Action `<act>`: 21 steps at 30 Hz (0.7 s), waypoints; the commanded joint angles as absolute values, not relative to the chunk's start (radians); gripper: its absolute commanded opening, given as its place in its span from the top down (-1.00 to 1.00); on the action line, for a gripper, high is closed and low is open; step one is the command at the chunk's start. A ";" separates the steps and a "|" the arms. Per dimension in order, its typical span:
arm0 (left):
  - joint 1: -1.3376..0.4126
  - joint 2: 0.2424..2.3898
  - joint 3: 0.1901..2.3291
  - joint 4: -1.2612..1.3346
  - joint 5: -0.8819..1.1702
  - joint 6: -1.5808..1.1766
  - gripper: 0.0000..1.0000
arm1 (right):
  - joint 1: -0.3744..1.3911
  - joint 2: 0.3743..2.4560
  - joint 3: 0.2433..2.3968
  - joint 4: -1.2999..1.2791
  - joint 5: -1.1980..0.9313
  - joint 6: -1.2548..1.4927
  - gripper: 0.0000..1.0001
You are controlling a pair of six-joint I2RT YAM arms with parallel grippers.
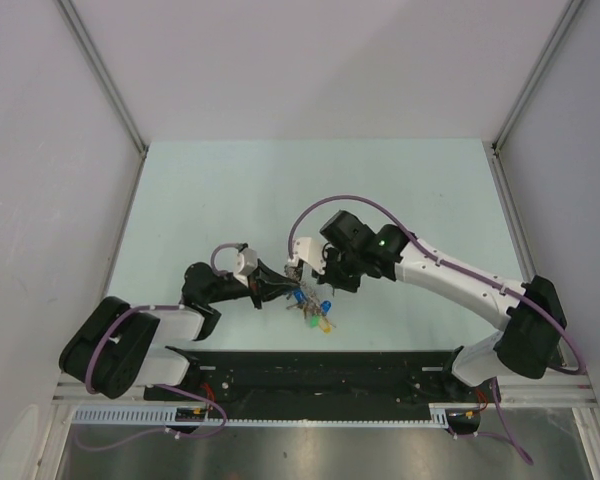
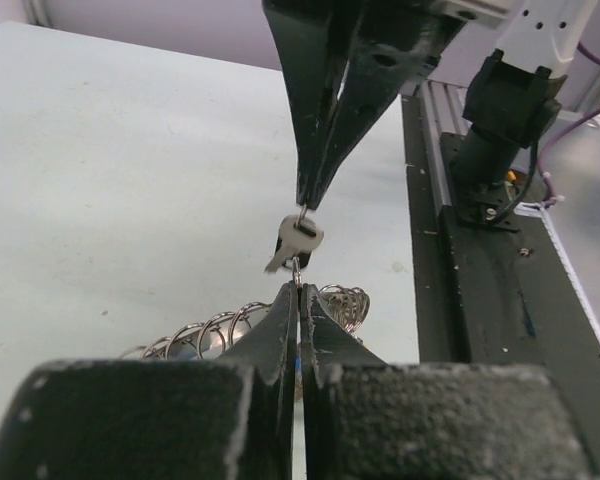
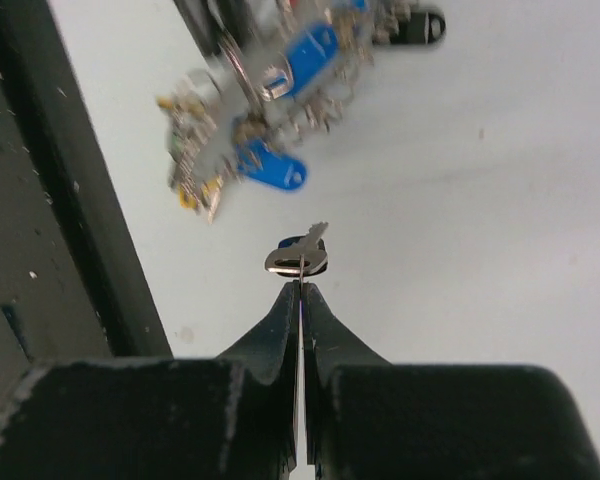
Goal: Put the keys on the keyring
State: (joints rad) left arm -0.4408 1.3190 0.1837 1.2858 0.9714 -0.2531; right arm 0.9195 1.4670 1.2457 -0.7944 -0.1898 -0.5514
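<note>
My left gripper [image 1: 280, 287] [image 2: 300, 287] is shut on the thin wire of the keyring [image 2: 195, 335], whose small loops fan out to either side of the fingertips. Below it hangs a bunch of keys [image 1: 312, 310] [image 3: 250, 110] with blue, yellow and green heads. My right gripper [image 1: 302, 275] [image 3: 301, 284] is shut on a small silver key [image 3: 298, 258] with a dark head, pinched edge-on by a thin wire through its slot. In the left wrist view that key [image 2: 298, 238] hangs between the two gripper tips, with the right gripper [image 2: 308, 205] coming down from above.
A black-headed key [image 3: 412, 25] shows beyond the bunch at the top edge of the right wrist view. The black rail [image 1: 310, 365] [image 2: 460, 300] runs along the table's near edge. White walls stand on both sides.
</note>
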 commanded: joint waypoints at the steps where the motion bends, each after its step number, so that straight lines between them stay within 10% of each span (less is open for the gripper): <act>1: -0.407 1.281 0.152 1.724 0.913 -0.203 0.99 | 0.871 1.494 1.287 -0.978 -0.042 -0.465 1.00; 21: -0.321 1.220 0.089 1.724 0.870 -0.193 0.99 | 0.749 1.914 1.379 -0.959 0.094 -0.445 0.96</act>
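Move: The key with its dark tag is already in the right fingers. The table spot it goes to lies some 11 cm right of that hand, 3 cm ahead and 14 cm below. The keyring, hanging from the left fingers, has its middle about 5 cm left, 1 cm back and 6 cm below the right hand, its nearest blue tag 1 cm left, 1 cm back and 7 cm below. From the left hand, the spot is about 19 cm right, 2 cm ahead, 15 cm below. The key is carried off from the keyring in the closed right fingers, sweeping right about 11 cm while sinking, then going almost straight down to low over the bare table, as the wrist swings the fingers to point down. The left hand keeps its pinch on the keyring, drawing it some 4 cm left and forward with a small counter-clockwise turn. ##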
